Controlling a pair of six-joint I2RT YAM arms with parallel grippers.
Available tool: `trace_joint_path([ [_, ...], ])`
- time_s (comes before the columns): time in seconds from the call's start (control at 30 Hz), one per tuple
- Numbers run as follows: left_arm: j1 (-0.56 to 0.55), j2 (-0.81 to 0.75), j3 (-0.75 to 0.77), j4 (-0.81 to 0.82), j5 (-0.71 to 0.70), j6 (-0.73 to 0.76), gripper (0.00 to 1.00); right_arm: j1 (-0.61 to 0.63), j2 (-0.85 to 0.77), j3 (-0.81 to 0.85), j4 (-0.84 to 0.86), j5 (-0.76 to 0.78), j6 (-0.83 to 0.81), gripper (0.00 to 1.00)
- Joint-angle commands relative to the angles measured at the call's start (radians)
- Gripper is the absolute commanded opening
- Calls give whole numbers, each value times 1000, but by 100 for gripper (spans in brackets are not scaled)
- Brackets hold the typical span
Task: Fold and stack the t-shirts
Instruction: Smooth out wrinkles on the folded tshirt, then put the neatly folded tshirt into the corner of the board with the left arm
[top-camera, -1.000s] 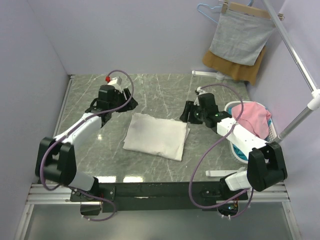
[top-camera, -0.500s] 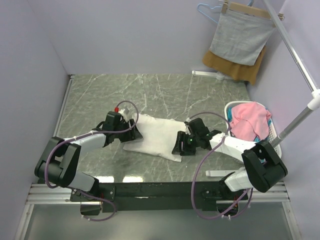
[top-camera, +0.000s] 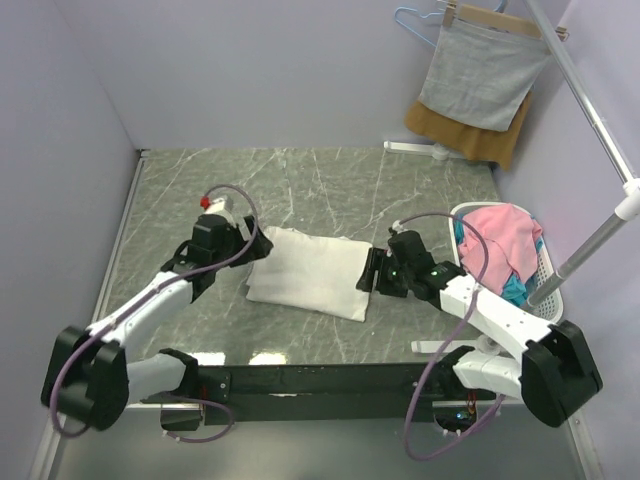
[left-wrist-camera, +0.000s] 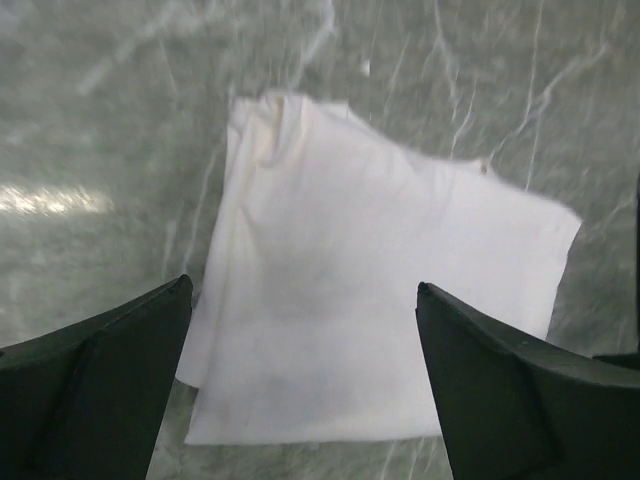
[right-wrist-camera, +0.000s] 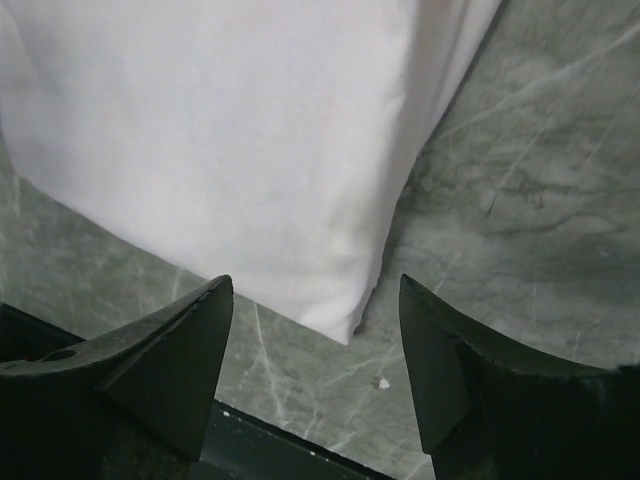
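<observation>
One folded white t-shirt lies flat in the middle of the marble table, plain side up, with no print showing. My left gripper hovers at its left edge, open and empty. In the left wrist view the t-shirt fills the space between and beyond the spread fingers of the left gripper. My right gripper sits at the shirt's right edge, also open and empty. In the right wrist view a corner of the t-shirt lies just ahead of the right gripper.
A white basket holding pink and teal clothes stands at the right edge of the table. A grey cloth and a mustard-brown cloth hang at the back right. A slanted white pole crosses the right side.
Both arms dropped from the back of the table to the shirt's two sides, then drew slightly off its edges. Both grippers' jaws stand wider now. The shirt lies as before.
</observation>
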Motion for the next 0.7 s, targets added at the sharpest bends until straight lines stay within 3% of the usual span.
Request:
trace_joint_path([
  [0.0, 51, -47, 22, -8, -108, 4, 100, -16, -42, 70, -3, 94, -26, 75],
  [0.27, 83, 171, -27, 127, 16, 19, 99, -78, 33, 118, 22, 50, -72, 75],
  [0.67, 83, 315, -46, 248, 259, 77, 100, -168, 117, 79, 70, -48, -86, 76],
])
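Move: Beneath the left hand lies the left part of the folded tshirt: its middle is about 10 cm right, 3 cm back and 8 cm below, and its bunched far left corner some 7 cm ahead and 4 cm right. From the right hand the tshirt's middle is about 12 cm left, 2 cm ahead and 5 cm down; its far right corner is some 9 cm straight ahead, and its near right corner about 9 cm back and 1 cm left. Sinking towards the tshirt's left side, the left hand first lifts a couple of centimetres while edging forward and left, then drops to end about 7 cm lower, drifting back right and tipping slightly down, fingers still wide open. The right hand travels about 5 cm forward and a little right beside the right edge towards the far right corner, open, rising slightly and then settling. No touch can be made out. ##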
